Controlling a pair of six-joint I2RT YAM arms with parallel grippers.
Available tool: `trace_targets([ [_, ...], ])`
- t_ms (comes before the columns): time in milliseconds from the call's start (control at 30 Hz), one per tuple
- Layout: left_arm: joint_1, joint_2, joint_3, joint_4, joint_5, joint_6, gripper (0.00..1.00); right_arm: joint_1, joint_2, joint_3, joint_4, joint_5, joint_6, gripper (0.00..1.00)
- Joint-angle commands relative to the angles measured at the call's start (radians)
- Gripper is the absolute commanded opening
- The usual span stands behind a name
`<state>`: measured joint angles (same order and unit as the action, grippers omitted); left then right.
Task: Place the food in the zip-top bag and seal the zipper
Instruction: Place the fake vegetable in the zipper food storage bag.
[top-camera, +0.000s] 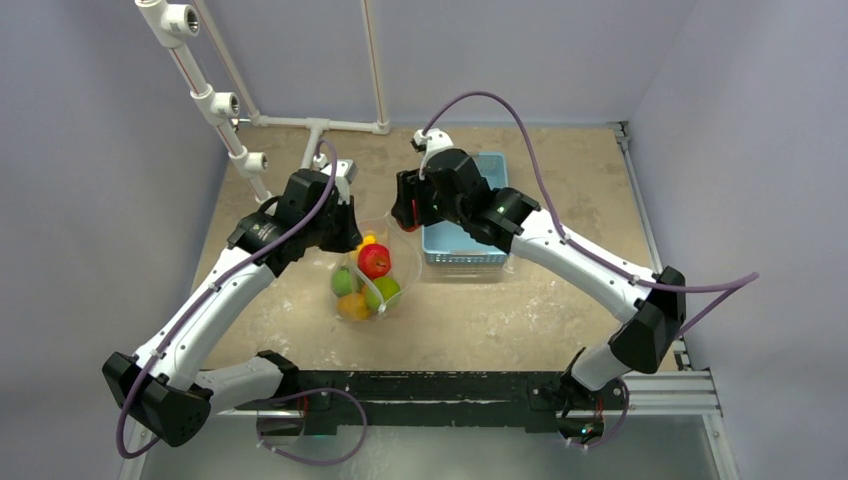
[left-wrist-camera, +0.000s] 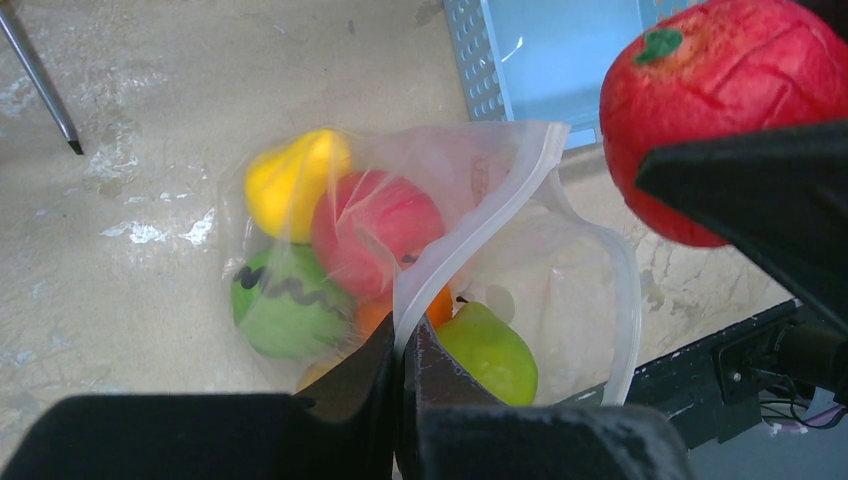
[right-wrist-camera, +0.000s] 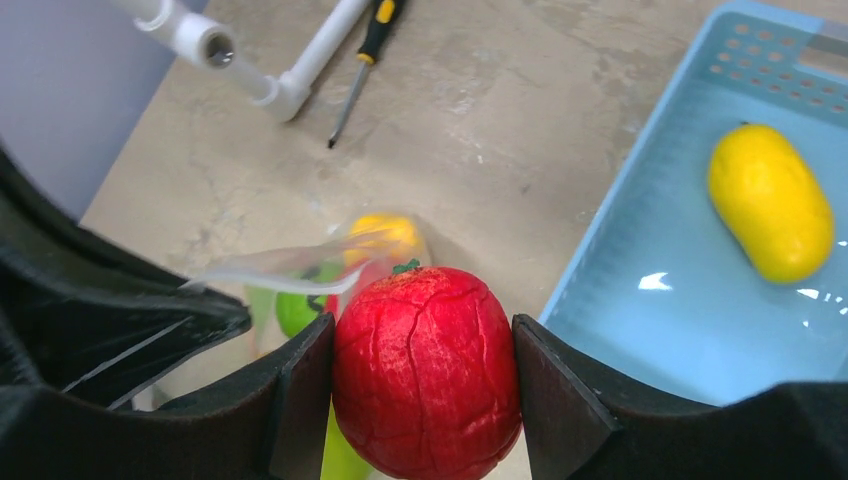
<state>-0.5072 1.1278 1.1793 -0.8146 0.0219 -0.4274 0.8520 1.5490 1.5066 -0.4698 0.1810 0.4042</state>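
Observation:
The clear zip-top bag (left-wrist-camera: 560, 280) is held up by its rim with its mouth open. Inside it are a yellow fruit (left-wrist-camera: 290, 180), a red one (left-wrist-camera: 375, 230), a dark-striped green one (left-wrist-camera: 285, 300), an orange one and a green pear (left-wrist-camera: 490, 350). My left gripper (left-wrist-camera: 405, 330) is shut on the whitish zipper (left-wrist-camera: 480, 225) at the back left end of the mouth. My right gripper (right-wrist-camera: 420, 330) is shut on a cracked red toy fruit (right-wrist-camera: 425, 380), held just above and beside the bag's mouth. In the top view the bag (top-camera: 372, 280) sits between my left gripper (top-camera: 345, 228) and right gripper (top-camera: 405, 215).
A light-blue slotted basket (top-camera: 465, 258) stands right of the bag, with a yellow fruit (right-wrist-camera: 770, 200) left in it. White pipes (top-camera: 215, 105) and a screwdriver (right-wrist-camera: 365, 60) lie at the back left. Walls close in both sides.

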Motion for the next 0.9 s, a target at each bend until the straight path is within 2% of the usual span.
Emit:
trace_targets([
  [0,-0.002,0.002,0.01,0.035,0.004,-0.01,0.0,0.02,-0.065,0.03,0.07,-0.046,-0.051,0.27],
  [367,-0.002,0.005,0.016,0.032,0.0,-0.016,0.0,0.122,-0.083,-0.014,0.108,-0.173,-0.094,0.28],
  [600,-0.002,0.003,0.027,0.026,-0.004,-0.014,0.0,0.161,-0.045,-0.065,0.126,-0.179,-0.086,0.29],
  [867,-0.002,-0.003,0.043,0.009,-0.009,-0.009,0.0,0.166,0.0,-0.12,0.183,-0.175,-0.064,0.36],
])
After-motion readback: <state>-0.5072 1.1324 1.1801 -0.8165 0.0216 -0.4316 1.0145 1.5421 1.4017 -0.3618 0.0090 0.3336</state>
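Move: The right hand already holds the red vegetable. The open mouth of the zip-top bag lies about 8 cm back, 6 cm to its left and 9 cm lower, and the left hand, which pinches its rim, has that mouth some 7 cm to its right, 3 cm back and slightly below. In the bag, from the right hand, the apple lies some 3 cm back and 10 cm left, the green pear 9 cm back and 8 cm left, both roughly 17 cm down. The blue basket is about 12 cm ahead, 11 cm right and 21 cm down. Keeping its grip on the red vegetable, the right hand swings back about 8 cm and left about 6 cm, away from the basket and in over the bag mouth, turning some 20 degrees counter-clockwise as it goes. It arcs up nearly 5 cm on the way, then sinks about 7 cm towards the mouth with the backward and leftward travel dying out, while the left hand stays put and keeps the bag's rim pinched shut between its fingers. ##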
